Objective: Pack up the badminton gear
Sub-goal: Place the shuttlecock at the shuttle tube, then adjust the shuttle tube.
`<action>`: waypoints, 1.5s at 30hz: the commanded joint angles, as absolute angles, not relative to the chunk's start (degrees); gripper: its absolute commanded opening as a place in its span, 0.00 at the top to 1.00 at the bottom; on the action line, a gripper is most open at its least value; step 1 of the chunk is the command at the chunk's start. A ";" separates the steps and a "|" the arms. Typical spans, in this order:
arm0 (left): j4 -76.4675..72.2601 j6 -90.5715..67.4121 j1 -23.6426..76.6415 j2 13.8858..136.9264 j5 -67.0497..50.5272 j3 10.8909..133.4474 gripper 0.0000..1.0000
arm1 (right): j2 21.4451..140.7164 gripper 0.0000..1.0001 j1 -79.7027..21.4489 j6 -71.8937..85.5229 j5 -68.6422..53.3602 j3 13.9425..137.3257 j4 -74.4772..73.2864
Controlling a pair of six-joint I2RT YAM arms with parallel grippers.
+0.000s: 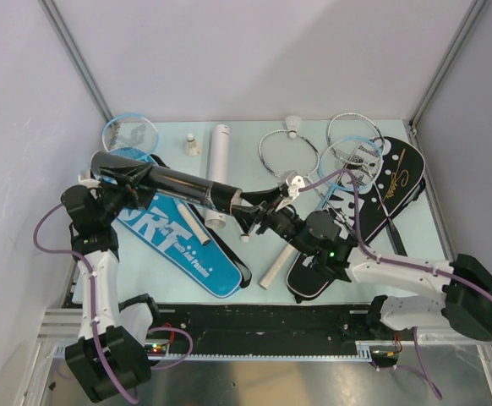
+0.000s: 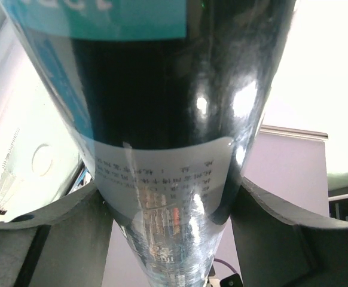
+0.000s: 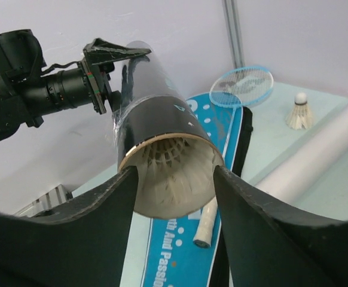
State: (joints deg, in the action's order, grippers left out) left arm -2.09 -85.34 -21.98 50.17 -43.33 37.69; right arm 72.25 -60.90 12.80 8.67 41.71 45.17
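Observation:
My left gripper (image 1: 123,180) is shut on a long black tube (image 1: 178,183), which it holds level above the table; the fingers (image 2: 60,239) press both sides of the tube (image 2: 162,119). The tube's open mouth (image 3: 162,149) faces my right gripper (image 3: 175,179), whose jaws stand open on either side of the rim. A white feather shuttlecock (image 3: 174,170) sits inside the mouth, free of the fingers. In the top view the right gripper (image 1: 259,218) is at the tube's right end.
A blue cover (image 1: 187,245) with a white racket handle (image 1: 191,222) lies under the tube. Behind are a white tube (image 1: 219,165), a light blue racket (image 1: 129,134), loose shuttlecocks (image 1: 194,146) (image 1: 293,125), silver rackets (image 1: 288,152) and a black cover (image 1: 385,182).

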 commanded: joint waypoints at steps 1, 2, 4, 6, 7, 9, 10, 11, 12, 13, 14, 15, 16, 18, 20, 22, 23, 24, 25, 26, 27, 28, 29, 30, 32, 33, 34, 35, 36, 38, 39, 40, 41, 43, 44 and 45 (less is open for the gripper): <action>-4.66 -86.03 -21.07 47.99 -46.35 38.29 0.62 | 66.30 0.34 -60.78 16.18 12.54 44.10 31.39; -4.61 -86.00 -21.04 47.99 -46.47 38.39 0.62 | 65.18 0.34 -60.41 16.71 12.91 44.42 28.44; -4.65 -86.23 -21.01 48.14 -46.86 38.58 0.62 | 63.16 0.33 -59.46 17.29 13.22 45.49 23.96; -4.59 -86.35 -21.01 48.05 -47.05 38.93 0.62 | 61.67 0.31 -58.11 17.90 12.93 46.11 21.22; -4.62 -86.42 -21.05 47.89 -46.95 39.02 0.62 | 61.33 0.31 -57.31 18.66 11.96 46.22 20.41; -4.61 -86.78 -21.02 47.37 -46.72 38.98 0.61 | 61.26 0.30 -55.59 19.80 9.91 46.29 19.93; -4.63 -86.85 -20.97 47.20 -46.65 38.91 0.61 | 61.43 0.30 -54.95 20.05 8.95 46.31 20.29; -4.60 -86.93 -20.90 47.06 -46.57 38.88 0.61 | 61.83 0.30 -54.59 20.22 7.90 46.31 20.74; -4.63 -87.06 -21.00 47.00 -46.49 38.86 0.61 | 62.16 0.30 -54.28 20.26 7.03 46.32 21.75; -4.60 -87.17 -21.00 46.97 -46.54 38.77 0.61 | 62.76 0.30 -54.08 20.28 5.89 46.32 22.61; -4.59 -87.27 -21.00 47.04 -46.56 38.63 0.61 | 63.55 0.31 -53.71 20.38 4.70 46.32 24.00; -4.62 -87.36 -21.00 47.07 -46.57 38.52 0.62 | 64.16 0.32 -53.53 20.65 3.76 46.32 25.14; -4.64 -87.36 -21.01 47.09 -46.58 38.42 0.62 | 65.00 0.33 -53.26 20.87 2.80 46.41 26.50; -4.61 -87.27 -21.03 47.10 -46.47 38.35 0.62 | 66.61 0.35 -52.87 21.59 1.40 46.67 28.58; -4.65 -87.10 -21.01 47.22 -46.33 38.24 0.61 | 68.29 0.36 -52.75 22.10 -0.26 46.96 30.61; -4.66 -86.70 -20.99 47.27 -46.15 38.21 0.61 | 69.72 0.37 -52.78 22.71 -1.78 47.40 32.24; -4.66 -86.46 -21.00 47.28 -45.92 38.22 0.61 | 70.32 0.39 -52.80 23.00 -2.16 47.56 33.13; -4.66 -86.30 -20.96 47.28 -45.73 38.18 0.61 | 70.98 0.40 -52.81 23.19 -2.40 47.73 33.75; -4.66 -86.13 -20.98 47.28 -45.28 38.08 0.61 | 71.44 0.42 -52.77 23.33 -2.52 47.82 34.28; -4.66 -86.00 -20.99 47.28 -44.70 38.11 0.62 | 71.80 0.42 -52.67 23.53 -2.58 47.99 34.54; -4.66 -85.54 -21.00 47.33 -44.01 38.26 0.62 | 71.98 0.42 -52.57 23.67 -2.61 48.08 34.54; -4.66 -85.18 -21.05 47.39 -43.19 38.47 0.62 | 71.94 0.42 -52.43 23.88 -2.53 48.12 34.36; -4.66 -84.78 -21.07 47.65 -42.56 38.92 0.63 | 71.83 0.40 -52.23 23.98 -2.45 48.14 33.75; -4.66 -84.49 -21.08 47.91 -41.89 39.24 0.63 | 71.47 0.38 -52.09 23.81 -2.37 48.15 33.09; -4.66 -84.58 -21.05 48.85 -41.37 40.02 0.63 | 70.12 0.34 -51.85 21.95 -2.81 48.07 31.06; -4.66 -85.14 -21.03 49.21 -41.38 40.27 0.63 | 68.94 0.29 -51.76 20.25 -3.52 47.59 30.25; -4.66 -85.50 -20.97 49.52 -41.70 40.53 0.63 | 67.69 0.26 -51.77 17.42 -4.70 47.00 29.85; -4.66 -85.69 -20.99 49.72 -42.03 40.96 0.63 | 65.79 0.22 -51.63 14.64 -6.48 45.78 29.91; -4.61 -85.56 -20.95 49.91 -42.50 41.27 0.63 | 64.23 0.19 -51.35 10.79 -8.34 44.73 30.12; -4.56 -85.40 -20.99 50.25 -43.63 42.09 0.64 | 59.76 0.16 -49.71 4.68 -13.31 42.74 29.61; -4.56 -85.24 -21.00 50.66 -44.49 42.71 0.64 | 56.95 0.15 -48.23 2.47 -16.28 41.98 28.69; -4.57 -84.59 -20.87 51.65 -46.02 43.24 0.64 | 54.80 0.14 -46.88 -0.39 -18.47 41.56 27.71; -4.57 -84.09 -20.81 52.68 -47.27 44.03 0.63 | 52.18 0.13 -44.93 -2.70 -21.36 41.30 26.33; -4.53 -83.14 -20.30 54.94 -50.60 45.31 0.63 | 47.85 0.12 -41.69 -8.21 -24.83 40.27 24.47; -4.46 -82.48 -19.90 56.03 -52.15 46.08 0.63 | 46.07 0.12 -40.44 -11.71 -25.64 39.52 24.01; -4.43 -81.71 -19.14 56.67 -53.45 46.59 0.63 | 44.39 0.11 -39.60 -14.51 -26.71 38.30 23.56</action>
State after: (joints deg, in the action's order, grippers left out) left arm -2.04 -84.40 -20.93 54.39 -45.82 41.87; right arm 50.74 -43.46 0.89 -17.74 40.80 25.52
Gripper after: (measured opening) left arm 0.721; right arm 0.876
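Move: My left hand still holds the shuttle tube, its open mouth about 22 cm to that hand's right, 5 cm back and roughly level. That mouth, with a shuttlecock already inside, is right at my half-open right fingertips, some 3 cm ahead and 2 cm left. On the table some 28 cm below my right hand, a loose shuttlecock lies about 12 cm straight ahead, and a racket handle level with it, 11 cm to its right. With my left hand holding the tube nearly still, I draw my right hand about 5 cm right from the mouth, come back some 4 cm left and 2 cm down with the fingers narrowing a little, then swing away right and up about 8 cm each, spreading the fingers wide and rolling the wrist. ##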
